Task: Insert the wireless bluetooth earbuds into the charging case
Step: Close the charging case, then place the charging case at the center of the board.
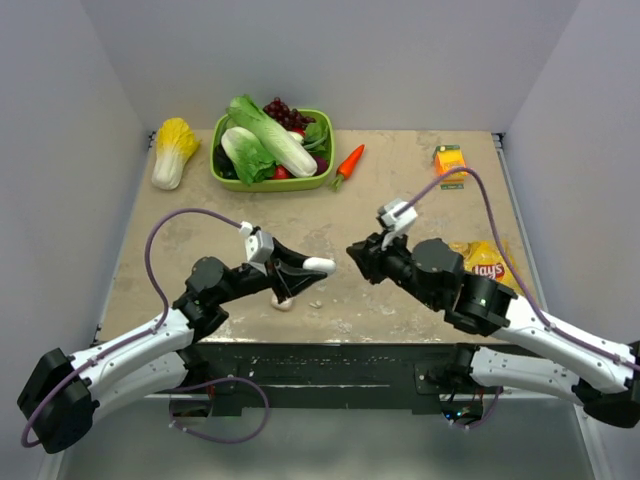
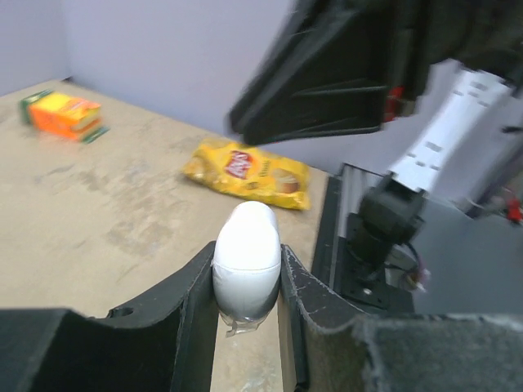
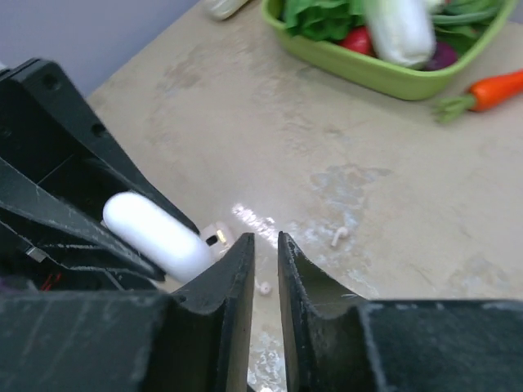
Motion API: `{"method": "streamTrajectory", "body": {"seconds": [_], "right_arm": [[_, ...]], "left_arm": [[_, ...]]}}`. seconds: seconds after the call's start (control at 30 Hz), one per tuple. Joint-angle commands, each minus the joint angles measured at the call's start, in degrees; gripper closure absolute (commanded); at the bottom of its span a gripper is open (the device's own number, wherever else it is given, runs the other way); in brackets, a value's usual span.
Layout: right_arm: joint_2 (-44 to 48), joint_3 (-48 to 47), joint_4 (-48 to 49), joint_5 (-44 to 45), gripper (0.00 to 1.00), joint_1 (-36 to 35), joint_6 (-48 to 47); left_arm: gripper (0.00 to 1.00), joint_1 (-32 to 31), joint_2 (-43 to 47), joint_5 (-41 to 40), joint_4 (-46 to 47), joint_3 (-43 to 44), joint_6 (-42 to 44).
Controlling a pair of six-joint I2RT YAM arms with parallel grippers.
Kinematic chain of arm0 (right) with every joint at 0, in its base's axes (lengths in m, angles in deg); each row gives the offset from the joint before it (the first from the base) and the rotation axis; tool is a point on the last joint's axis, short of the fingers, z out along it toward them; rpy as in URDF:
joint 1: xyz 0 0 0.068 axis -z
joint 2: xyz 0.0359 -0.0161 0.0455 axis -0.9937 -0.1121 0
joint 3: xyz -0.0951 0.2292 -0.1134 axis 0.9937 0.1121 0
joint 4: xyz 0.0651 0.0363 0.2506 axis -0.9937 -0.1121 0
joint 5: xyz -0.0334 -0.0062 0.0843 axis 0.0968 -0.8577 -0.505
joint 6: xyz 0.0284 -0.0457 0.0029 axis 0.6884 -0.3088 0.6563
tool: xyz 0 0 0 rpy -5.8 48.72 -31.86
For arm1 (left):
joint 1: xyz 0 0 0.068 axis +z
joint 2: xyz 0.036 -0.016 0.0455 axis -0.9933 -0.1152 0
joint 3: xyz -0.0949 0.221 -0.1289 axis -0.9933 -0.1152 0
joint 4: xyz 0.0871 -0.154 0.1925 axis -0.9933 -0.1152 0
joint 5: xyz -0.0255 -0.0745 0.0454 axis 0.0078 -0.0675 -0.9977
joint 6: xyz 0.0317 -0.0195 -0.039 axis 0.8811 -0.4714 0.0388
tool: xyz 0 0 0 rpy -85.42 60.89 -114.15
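A white, rounded charging case [image 2: 247,245] with a seam round its middle sticks out from between the fingers of my left gripper [image 2: 248,255], which is shut on it above the table. From above, the case [image 1: 320,265] points at my right gripper [image 1: 356,250], a short gap away. My right gripper [image 3: 265,238] hangs over the table, its jaws a narrow slit apart and holding nothing. Two tiny white earbuds [image 3: 339,237] [image 3: 263,287] lie on the table below it. A small cream piece with a dark hollow [image 3: 214,237] lies under the left gripper; whether it belongs to the case I cannot tell.
At the back stand a green basket [image 1: 272,185] of vegetables, a carrot [image 1: 349,163], a yellow cabbage [image 1: 174,152] and an orange carton [image 1: 450,160]. A yellow crisps bag [image 1: 486,266] lies beside the right arm. Walls enclose the table on three sides.
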Motion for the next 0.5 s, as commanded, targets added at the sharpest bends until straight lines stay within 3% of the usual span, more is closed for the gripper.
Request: {"method": "streamTrajectory", "body": {"seconds": [0.0, 0.07, 0.27, 0.47], "right_arm": [[7.52, 6.22, 6.71, 18.32, 0.73, 0.26, 1.52], [5.60, 7.54, 6.63, 18.34, 0.69, 0.61, 1.60], [-2.23, 11.39, 7.32, 14.39, 0.63, 0.61, 6.08], [-3.38, 16.33, 12.95, 10.79, 0.56, 0.61, 9.95]], "left_arm": [[1.00, 0.07, -1.63, -20.92, -7.79, 3.59, -2.50], [1.00, 1.03, -5.66, -29.09, -11.85, 5.44, -4.70], [1.00, 7.36, -21.57, -29.31, -15.89, 13.43, -15.08], [1.00, 9.11, -34.85, -34.11, -19.24, 20.12, -13.51]]}}
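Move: The left hand, already gripping the shut white charging case, has the bare table it heads over some 20 cm ahead, 2 cm left and about 25 cm below; down there, an earbud lies 6 cm ahead and 2 cm right, the second case 7 cm ahead and 7 cm left, another earbud 17 cm ahead and 6 cm right. From the empty right hand, the white charging case is about 6 cm left, 2 cm back and 3 cm lower. Keeping its pinch on the shut white charging case, the left hand sweeps it forward about 17 cm and down some 12 cm, out over the bare table beyond the near earbud, while the wrist swings counter-clockwise and tips the fingers downward, each by some 35 degrees. The right hand, touching nothing, first draws off to the right and a little forward, then sinks about 11 cm towards the table, turning somewhat clockwise as its fingers open wider. ##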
